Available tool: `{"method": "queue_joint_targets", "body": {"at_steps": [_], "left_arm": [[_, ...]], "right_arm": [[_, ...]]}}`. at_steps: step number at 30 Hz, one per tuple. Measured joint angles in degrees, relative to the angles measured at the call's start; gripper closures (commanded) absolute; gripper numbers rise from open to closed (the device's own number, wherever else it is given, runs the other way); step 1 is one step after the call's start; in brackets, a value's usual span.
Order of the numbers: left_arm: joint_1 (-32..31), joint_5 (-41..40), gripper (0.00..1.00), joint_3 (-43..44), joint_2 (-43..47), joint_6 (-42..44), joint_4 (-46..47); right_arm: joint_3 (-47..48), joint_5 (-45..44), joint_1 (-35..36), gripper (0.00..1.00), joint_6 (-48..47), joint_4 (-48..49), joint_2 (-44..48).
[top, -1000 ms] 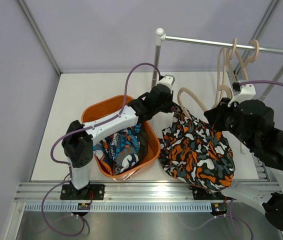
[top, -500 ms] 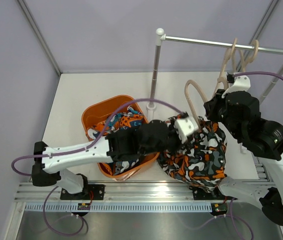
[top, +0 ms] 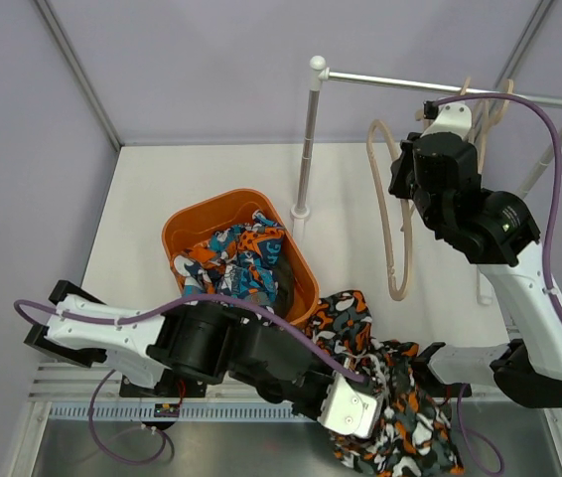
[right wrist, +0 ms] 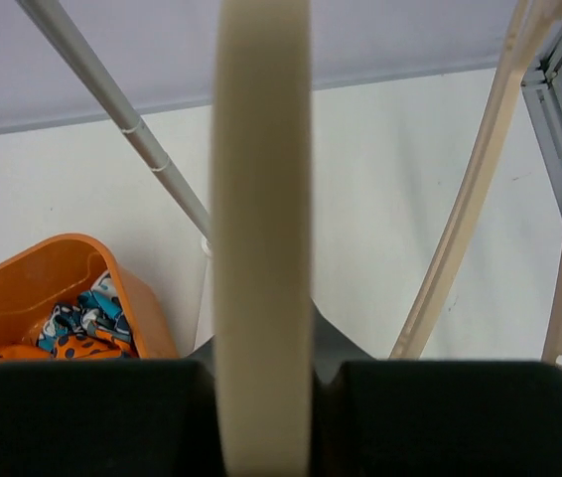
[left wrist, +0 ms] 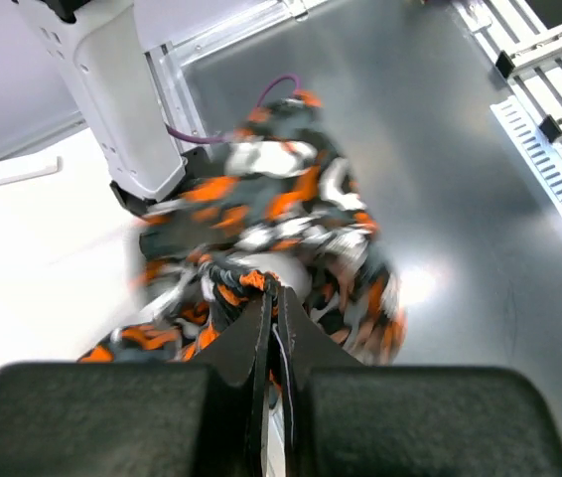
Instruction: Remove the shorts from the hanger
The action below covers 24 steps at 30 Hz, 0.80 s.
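Observation:
The orange-black-white blotch shorts point(top: 400, 422) point(left wrist: 281, 199) hang bunched over the near metal edge of the table, off the hanger. My left gripper point(left wrist: 271, 290) point(top: 365, 393) is shut on a fold of them. The beige hanger point(top: 398, 214) point(right wrist: 261, 179) is bare and hangs in the air below the rail point(top: 400, 83). My right gripper point(top: 402, 177) point(right wrist: 261, 348) is shut on it. A blue-orange-white swirl pair of shorts point(top: 233, 260) point(right wrist: 74, 323) lies in the orange basket point(top: 184, 227) point(right wrist: 13, 283).
The rack's upright pole point(top: 306, 149) point(right wrist: 122, 124) stands just behind the basket. More beige hangers point(top: 485, 109) point(right wrist: 470, 229) hang on the rail at the right. The slotted metal strip point(left wrist: 549, 169) runs along the near edge.
My left arm swung toward the near edge, pulling the blotch shorts off the hanger. My right arm lifted the now bare hanger up toward the rail.

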State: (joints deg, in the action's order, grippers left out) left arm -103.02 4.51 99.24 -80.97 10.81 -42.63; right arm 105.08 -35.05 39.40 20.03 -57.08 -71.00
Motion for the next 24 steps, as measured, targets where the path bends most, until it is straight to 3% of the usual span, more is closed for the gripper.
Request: {"method": "queue_joint_targets", "body": {"at_steps": [4,10,15,24], "left_arm": [[0.00,-4.02,1.00,-0.46,3.54,1.05,0.33],[0.04,-27.15,1.00,-0.48,10.32,8.87,10.12],[0.35,-44.11,1.00,4.24,10.62,25.29,27.50],[3.23,-49.72,1.00,11.56,10.91,54.86,61.79]], "right_arm": [[4.02,-2.51,0.00,1.00,-0.96,-0.02,-2.29],[3.72,-3.19,0.00,1.00,-1.03,-0.24,-1.55],[3.06,-3.39,0.00,1.00,-1.05,-1.20,-0.09],[3.08,-3.41,-0.02,1.00,-1.46,-1.73,1.01]]}}
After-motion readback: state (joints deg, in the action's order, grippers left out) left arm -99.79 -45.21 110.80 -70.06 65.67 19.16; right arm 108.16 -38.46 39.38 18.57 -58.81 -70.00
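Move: My left hand already grips the orange-and-black shorts, free of their hanger. The orange bin for them lies about 36 cm ahead, 23 cm to my left and 30 cm below, with the blue shorts inside it. The empty hanger in my right hand is some 37 cm ahead and 7 cm to the right, about level. From my right hand the bin is roughly 32 cm left, neither ahead nor back, and 36 cm below; the rail is about 15 cm ahead and 10 cm above. I sweep my left hand steeply up, some 34 cm, and also about 20 cm each forward and left, hauling the shorts up and across towards the space above the bin. The shut fingers keep their pinch while the wrist swings counter-clockwise and tips up about 90 degrees, from pointing right and down to forward, right and up. My right hand keeps the empty hanger, rising a couple of centimetres and easing slightly right. ##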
